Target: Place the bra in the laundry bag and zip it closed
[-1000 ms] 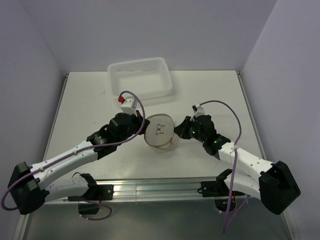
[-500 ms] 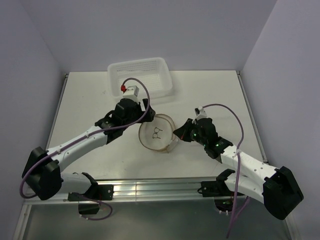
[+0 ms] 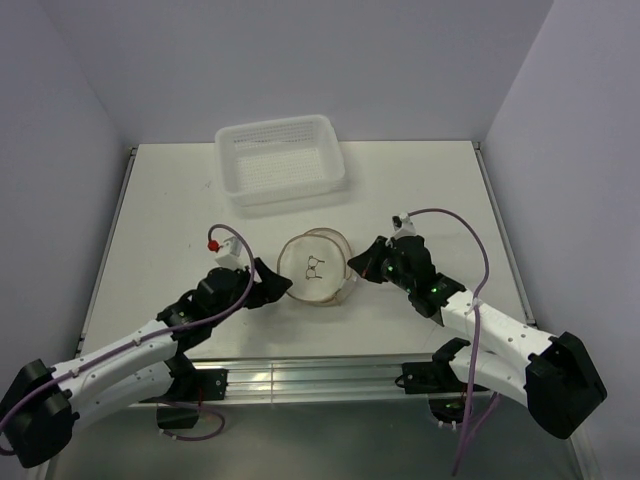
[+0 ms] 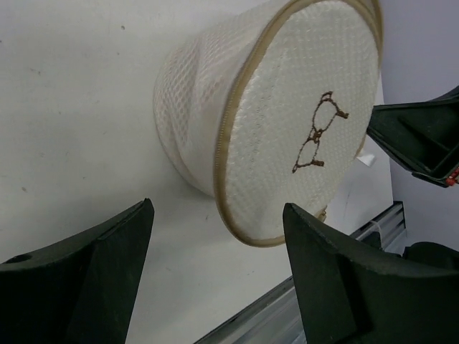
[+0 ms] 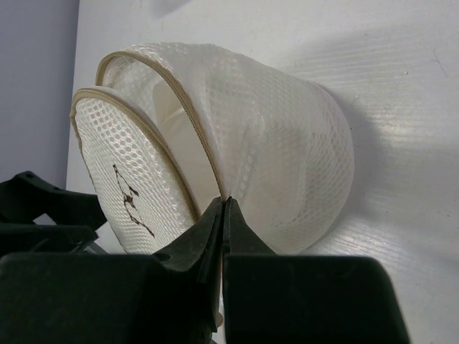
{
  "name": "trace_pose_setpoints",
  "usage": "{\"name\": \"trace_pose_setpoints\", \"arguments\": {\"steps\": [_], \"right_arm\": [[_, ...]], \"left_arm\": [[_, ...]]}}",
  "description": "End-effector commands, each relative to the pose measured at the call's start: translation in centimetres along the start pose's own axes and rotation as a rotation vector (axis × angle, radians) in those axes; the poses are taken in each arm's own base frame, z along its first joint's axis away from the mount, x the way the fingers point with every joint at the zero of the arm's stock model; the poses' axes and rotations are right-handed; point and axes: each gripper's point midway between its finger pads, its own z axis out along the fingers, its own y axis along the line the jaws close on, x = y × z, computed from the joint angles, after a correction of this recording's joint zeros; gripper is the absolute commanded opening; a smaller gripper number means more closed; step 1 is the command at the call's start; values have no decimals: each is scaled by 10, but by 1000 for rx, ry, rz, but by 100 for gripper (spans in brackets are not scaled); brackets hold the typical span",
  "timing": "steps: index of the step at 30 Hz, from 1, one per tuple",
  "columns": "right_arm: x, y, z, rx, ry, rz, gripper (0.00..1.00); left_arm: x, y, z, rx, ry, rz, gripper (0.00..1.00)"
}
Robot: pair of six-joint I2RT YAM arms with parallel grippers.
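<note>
The laundry bag [image 3: 314, 264], a round pale mesh case with a small dark bra drawing, rests tilted on the table's middle. Its zip rim gapes on one side. In the right wrist view smooth white fabric, the bra [image 5: 181, 132], shows in that gap between the two discs of the bag [image 5: 287, 143]. My right gripper [image 5: 226, 202] is shut on the bag's rim at its right side, as the top view also shows for the right gripper [image 3: 355, 265]. My left gripper [image 4: 216, 213] stands open just left of the bag [image 4: 301, 115], not touching it, and the top view places the left gripper [image 3: 277, 287] the same way.
A white perforated basket [image 3: 281, 160] stands at the back of the table and looks empty. The metal rail [image 3: 320, 378] runs along the near edge below both arms. White walls close in the table on three sides.
My left gripper opened, let go of the bag and drew back toward the near left. The bag sank from upright to a lower tilt. The right gripper kept its hold.
</note>
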Motion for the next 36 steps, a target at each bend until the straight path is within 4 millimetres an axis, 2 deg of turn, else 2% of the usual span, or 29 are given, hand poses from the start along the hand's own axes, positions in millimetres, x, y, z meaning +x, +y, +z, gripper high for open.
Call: {"name": "trace_pose_setpoints", "arguments": {"steps": [1,3,6,9,10,12,13,14,18,21,22,25,31,33,36], "right_arm": [[-16,22,0,-58,-38,8,0],[-17,25,0,-66,-37,6,0],[-15,23,-1,-62,-32,6,1],[-13,19,-3,-47,-28,-2,32],[-12,16,-4,-36,-31,-4,55],[-16,15,-11,-33,-55,-8,67],[-17,14,-17,-32,-67,-8,77],[-17,14,-20,-33,-71,-6,80],[-9,14,-32,-75,-73,51,82],[12,14,-35,-134,-35,108,83],[7,24,-39,-185,-60,116,83],[5,37,-49,-242,-83,117,81],[-22,35,-78,-247,-243,87,83],[-18,40,-80,-266,-217,74,84],[3,42,-69,-286,-114,80,85]], "left_arm": [[-18,-43,7,178,-64,-89,80],[-19,-47,13,193,-68,-82,79],[-26,-59,20,243,-102,-88,66],[-34,-72,25,286,-129,-93,35],[-35,-73,26,287,-133,-96,20],[-38,-77,28,285,-136,-93,10],[-41,-79,29,286,-137,-96,3],[-39,-78,31,277,-129,-96,0],[-36,-77,35,272,-117,-103,0],[-36,-81,35,283,-110,-101,0],[-36,-82,35,287,-109,-99,0],[-36,-84,35,285,-98,-99,0],[-36,-88,35,290,-86,-100,0],[-36,-89,35,293,-83,-96,0],[-37,-92,37,295,-80,-92,0]]}}
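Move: The near zip rim of the laundry bag's lid lies about 4 cm to the right of my open left hand, 2 cm ahead and barely 1 cm higher. The bag's middle is some 10 cm to my left hand's right, 2 cm ahead and 5 cm below; the white basket stands about 27 cm straight ahead on the table. My right hand has the bag's right zip edge between its shut fingertips, with the bag's middle some 7 cm to its left, level with it and 5 cm lower. I bring my left hand about 6 cm right, some 3 cm forward and 4 cm up onto the near rim of the lid, shutting its fingers on the zip rim on the way and keeping that pinch while rolling its left side up. Once it has hold, I open my right fingers wide, let go of the zip edge and draw that hand back and up, roughly 5 cm and 6 cm, tipping its fingers upward. ##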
